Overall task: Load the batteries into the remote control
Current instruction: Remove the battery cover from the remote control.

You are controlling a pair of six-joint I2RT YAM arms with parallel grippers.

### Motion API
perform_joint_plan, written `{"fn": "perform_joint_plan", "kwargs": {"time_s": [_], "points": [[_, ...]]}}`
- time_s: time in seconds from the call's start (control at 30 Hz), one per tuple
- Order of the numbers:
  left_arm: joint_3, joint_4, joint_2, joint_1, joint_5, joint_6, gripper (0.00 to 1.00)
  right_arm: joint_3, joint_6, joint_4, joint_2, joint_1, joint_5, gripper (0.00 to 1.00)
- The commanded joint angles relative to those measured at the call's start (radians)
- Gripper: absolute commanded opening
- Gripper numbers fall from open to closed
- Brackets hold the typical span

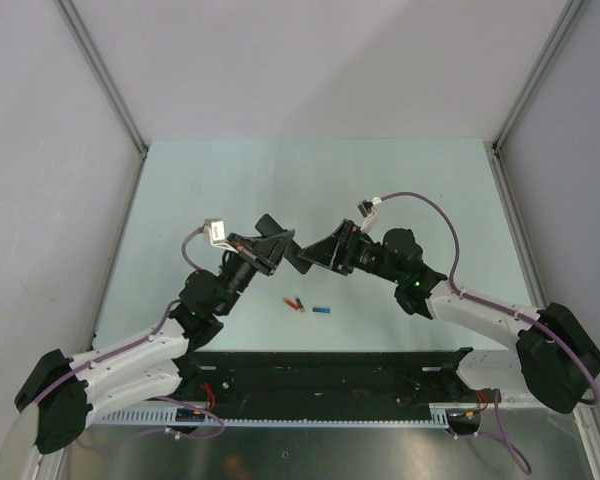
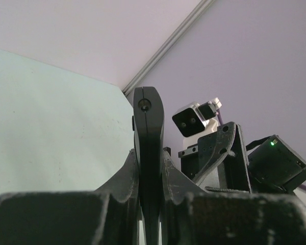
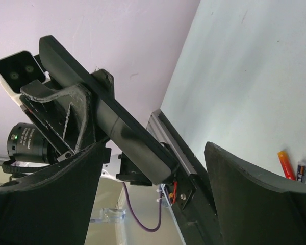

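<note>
The remote control point(image 1: 280, 238) is a slim black bar held above the table, and my left gripper point(image 1: 268, 252) is shut on it. In the left wrist view the remote control point(image 2: 148, 127) stands edge-on between the fingers of my left gripper point(image 2: 149, 171). My right gripper point(image 1: 318, 255) is open just to its right. In the right wrist view the remote control's point(image 3: 112, 122) lower end hangs between the spread fingers of my right gripper point(image 3: 153, 196). On the table lie a red-orange battery point(image 1: 290, 301) point(image 3: 284, 164), a dark battery point(image 3: 302, 171) beside it, and a blue battery point(image 1: 322, 310).
A black rail point(image 1: 330, 375) with cables runs along the table's near edge between the arm bases. Grey walls with metal corner posts point(image 1: 105, 80) close in the table on three sides. The left wrist camera point(image 3: 18, 71) faces my right gripper.
</note>
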Motion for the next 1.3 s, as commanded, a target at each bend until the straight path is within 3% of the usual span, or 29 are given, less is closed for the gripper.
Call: {"fn": "perform_joint_plan", "kwargs": {"time_s": [0.0,0.27,0.6,1.0,1.27], "points": [[0.033,0.003,-0.008,-0.022,-0.031,0.054,0.0,0.048,0.029,0.087,0.025,0.008,-0.008,0.84],[0.041,-0.005,-0.01,-0.037,-0.057,0.065,0.0,0.05,0.047,0.096,0.053,0.013,-0.014,0.73],[0.047,-0.006,-0.008,-0.04,-0.066,0.073,0.0,0.05,0.027,0.05,0.04,0.02,-0.013,0.75],[0.044,-0.005,-0.013,-0.06,-0.063,0.073,0.0,0.05,0.059,0.085,0.083,0.019,-0.021,0.56],[0.045,-0.006,-0.033,-0.06,-0.077,0.083,0.0,0.05,0.017,0.01,0.06,0.023,-0.017,0.52]]}}
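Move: The remote's battery cover faces the right hand, its middle some 4 cm to that hand's left, neither ahead nor back and about level with its fingertips. From the right hand, the orange and black batteries lie on the table about 5 cm to the left, 4 cm back and 23 cm below; the blue battery lies roughly 2 cm right, 5 cm back and equally low. The left hand still pinches the remote's middle; from it the cover is about 3 cm right, 2 cm back and 3 cm lower. The remote's cover end is closed in on by the right hand, which eases left in small steps, little more than 1 cm, and sinks about 1 cm, its fingers narrowing from wide to roughly half open on either side of that end. Contact there can't be made out. The left hand keeps its pinch on the remote, almost still, settling about 1 cm. ##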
